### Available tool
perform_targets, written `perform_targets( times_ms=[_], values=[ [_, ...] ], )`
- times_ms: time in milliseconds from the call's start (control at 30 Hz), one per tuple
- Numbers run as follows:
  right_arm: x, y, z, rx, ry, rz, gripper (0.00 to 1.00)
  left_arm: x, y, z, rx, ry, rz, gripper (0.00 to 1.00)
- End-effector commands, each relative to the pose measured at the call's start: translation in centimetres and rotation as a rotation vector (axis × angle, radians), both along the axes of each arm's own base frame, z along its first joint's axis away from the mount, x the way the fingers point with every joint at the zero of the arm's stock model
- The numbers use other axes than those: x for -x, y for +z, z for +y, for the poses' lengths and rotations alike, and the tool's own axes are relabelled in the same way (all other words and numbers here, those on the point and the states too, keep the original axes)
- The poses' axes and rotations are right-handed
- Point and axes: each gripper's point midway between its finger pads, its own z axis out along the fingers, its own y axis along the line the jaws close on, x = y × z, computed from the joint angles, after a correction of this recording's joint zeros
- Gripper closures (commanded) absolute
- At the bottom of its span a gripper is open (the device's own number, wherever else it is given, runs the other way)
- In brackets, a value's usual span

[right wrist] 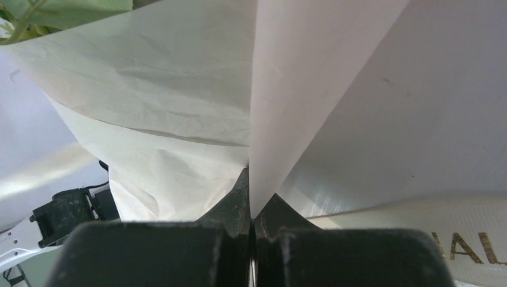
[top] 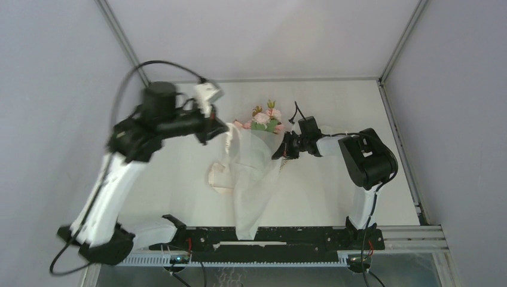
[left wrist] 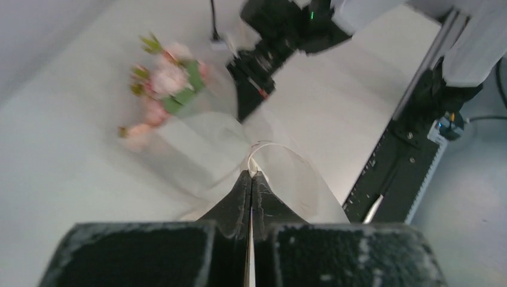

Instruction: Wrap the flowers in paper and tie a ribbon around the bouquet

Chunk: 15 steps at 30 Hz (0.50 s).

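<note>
The pink flowers [top: 263, 118] lie at the back of the table, their stems hidden under the off-white paper [top: 254, 173]. The sheet is lifted round them on both sides and trails towards the front rail. My left gripper [top: 220, 128], blurred in the top view, is shut on the cream ribbon. In its wrist view the gripper [left wrist: 252, 174] pinches the curled ribbon, with the flowers [left wrist: 167, 81] beyond. My right gripper [top: 283, 147] is shut on the sheet's right side, and its wrist view shows the gripper [right wrist: 256, 186] clamping a fold of paper [right wrist: 179, 89]. The cream ribbon [right wrist: 472, 242] with gold lettering lies below it.
A black rail [top: 287, 236] runs along the near edge between the arm bases. Grey walls and metal frame posts [top: 399, 42] enclose the white table [top: 347, 101]. A cream loop [top: 214, 176] lies beside the paper's left edge.
</note>
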Motion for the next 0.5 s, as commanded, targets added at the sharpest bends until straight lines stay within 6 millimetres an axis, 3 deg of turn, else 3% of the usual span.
perform_targets(
  times_ms=[0, 67, 200, 367, 467],
  values=[
    [-0.4, 1.3, 0.5, -0.032, 0.011, -0.048, 1.0, -5.5, -13.2, -7.7, -0.095, -0.067, 0.334, 1.0],
    [-0.6, 1.6, 0.6, -0.043, 0.003, -0.048, 1.0, -6.4, -17.9, -9.8, -0.145, -0.082, 0.396, 1.0],
    [-1.0, 2.4, 0.8, -0.058, -0.015, -0.057, 0.91, -6.7, -25.0, -13.0, -0.245, -0.137, 0.503, 1.0],
    [-1.8, 3.5, 0.3, -0.054, -0.057, -0.072, 0.74, -6.1, -32.1, -14.0, -0.334, -0.167, 0.606, 1.0],
    [-2.7, 4.6, -0.7, -0.018, -0.114, -0.093, 0.6, -5.1, -34.9, -14.0, -0.359, -0.188, 0.681, 1.0]
  ],
)
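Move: The left gripper, holding the ribbon end high, is bound for the neck of the paper wrap, about 11 cm ahead, 16 cm to its right and 39 cm below. The flowers lie some 22 cm ahead of that gripper and 12 cm right, the loose ribbon pile about 5 cm ahead and 1 cm left, both far below. The wrap's neck is between the right gripper's shut fingers; the ribbon's other stretch shows 3 cm back and 3 cm right of them. Swing the left gripper steeply down, some 33 cm, and about 13 cm to the right with a little forward reach, keeping the ribbon end pinched, to come in low over the near side of the wrap beside the right gripper. Tip its fingers roughly 40 degrees further down on the way, easing off at the end. Meanwhile hold the right gripper nearly in place and open its fingers about a third, ending its pinch on the paper. ##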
